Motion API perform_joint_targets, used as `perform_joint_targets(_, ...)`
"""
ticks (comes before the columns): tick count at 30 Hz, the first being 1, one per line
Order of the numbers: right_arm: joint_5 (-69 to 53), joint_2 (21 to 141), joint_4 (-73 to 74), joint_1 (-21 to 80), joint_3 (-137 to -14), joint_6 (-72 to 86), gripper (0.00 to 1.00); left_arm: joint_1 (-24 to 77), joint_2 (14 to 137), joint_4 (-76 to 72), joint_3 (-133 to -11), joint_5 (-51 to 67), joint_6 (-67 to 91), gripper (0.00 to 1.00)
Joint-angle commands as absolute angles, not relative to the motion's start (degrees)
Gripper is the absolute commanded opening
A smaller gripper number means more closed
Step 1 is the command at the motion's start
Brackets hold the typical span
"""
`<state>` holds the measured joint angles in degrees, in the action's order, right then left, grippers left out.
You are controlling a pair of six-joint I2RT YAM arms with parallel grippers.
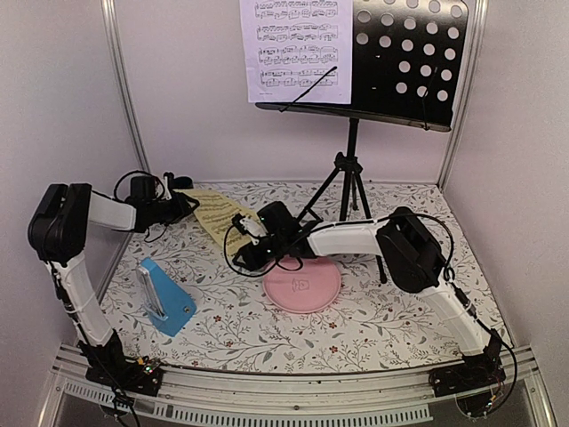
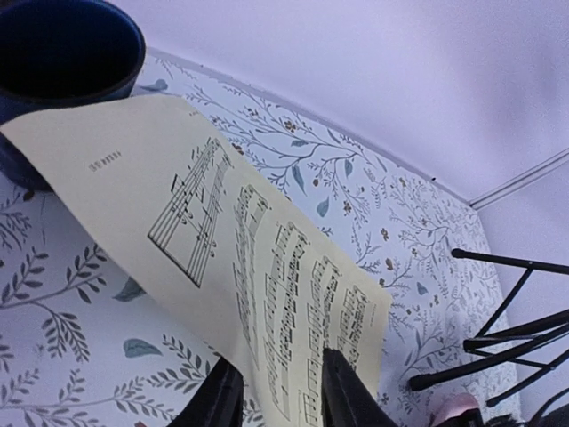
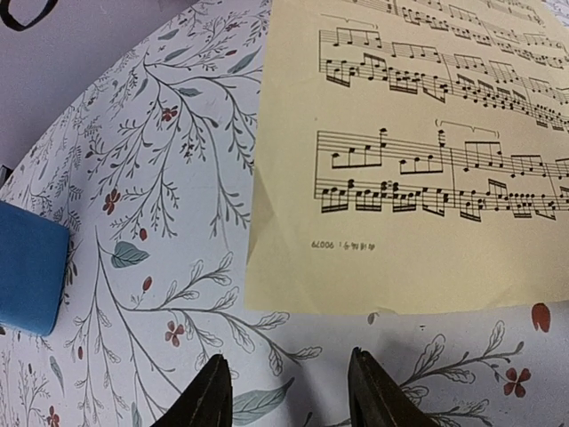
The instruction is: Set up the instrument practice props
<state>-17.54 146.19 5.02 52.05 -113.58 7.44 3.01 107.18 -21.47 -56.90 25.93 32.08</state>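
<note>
The black music stand (image 1: 404, 62) stands at the back with the lilac sheet (image 1: 298, 49) on the left half of its desk. The yellow sheet (image 1: 216, 216) lies left of centre, its far end propped on the dark blue cup (image 2: 62, 44). My left gripper (image 2: 280, 365) straddles the yellow sheet's (image 2: 258, 267) near edge; its jaws stand apart with the paper between them. My right gripper (image 3: 289, 360) hangs open over bare table, just short of the yellow sheet's (image 3: 418, 160) printed bottom edge. The blue metronome (image 1: 165, 297) stands near the front left.
A pink round plate (image 1: 302, 285) lies under the right forearm. The stand's tripod legs (image 2: 507, 347) spread to the right of the left gripper. White walls and metal posts close in the table at the back and sides. The metronome's corner (image 3: 27, 267) shows left of the right gripper.
</note>
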Motion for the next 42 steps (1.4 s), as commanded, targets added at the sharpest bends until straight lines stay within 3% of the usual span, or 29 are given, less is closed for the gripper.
perform_joint_targets(1, -18.43, 141.49, 3.32, 51.88, -111.83, 6.93, 0.47, 3.46, 110.64, -18.94, -60.9, 22.98, 30.36, 0.26)
perform_joint_targets(6, -19.64, 136.77, 0.2, 51.87, -107.36, 7.4, 0.5, 3.52, 114.16, -15.04, -66.04, 21.82, 29.2, 0.0)
perform_joint_targets(11, -19.57, 128.3, -4.23, 51.92, -100.63, 7.65, 0.53, 3.48, 113.32, -12.53, -67.71, 22.1, 27.04, 0.0)
perform_joint_targets(24, -18.98, 109.35, -15.26, 51.6, -78.97, 5.46, 0.71, 8.56, 83.79, -10.88, -56.65, 25.38, 21.33, 0.0)
perform_joint_targets(33, -18.79, 96.6, -22.05, 50.99, -63.74, 3.35, 0.81, 13.25, 68.74, 2.27, -58.54, 33.06, 17.37, 0.0)
perform_joint_targets(42, -23.85, 87.56, -28.67, 46.83, -52.91, 5.64, 0.88, 15.75, 58.49, 8.18, -59.31, 50.06, 15.88, 0.0)
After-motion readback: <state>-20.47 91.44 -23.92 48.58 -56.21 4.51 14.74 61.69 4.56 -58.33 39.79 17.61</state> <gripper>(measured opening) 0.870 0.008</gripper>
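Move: The yellow music sheet is already bowed up with one edge between the left hand's open fingers; its middle lies about 6 cm to that hand's right, 3 cm back and 5 cm below. The blue mug stands some 7 cm ahead, 3 cm left and 5 cm below that hand. From the right hand, the sheet's middle is roughly 9 cm ahead and 6 cm left, slightly above. Left hand pinches the yellow sheet and lifts it about 25 cm, drawing back; right hand rises rightward, opening. ##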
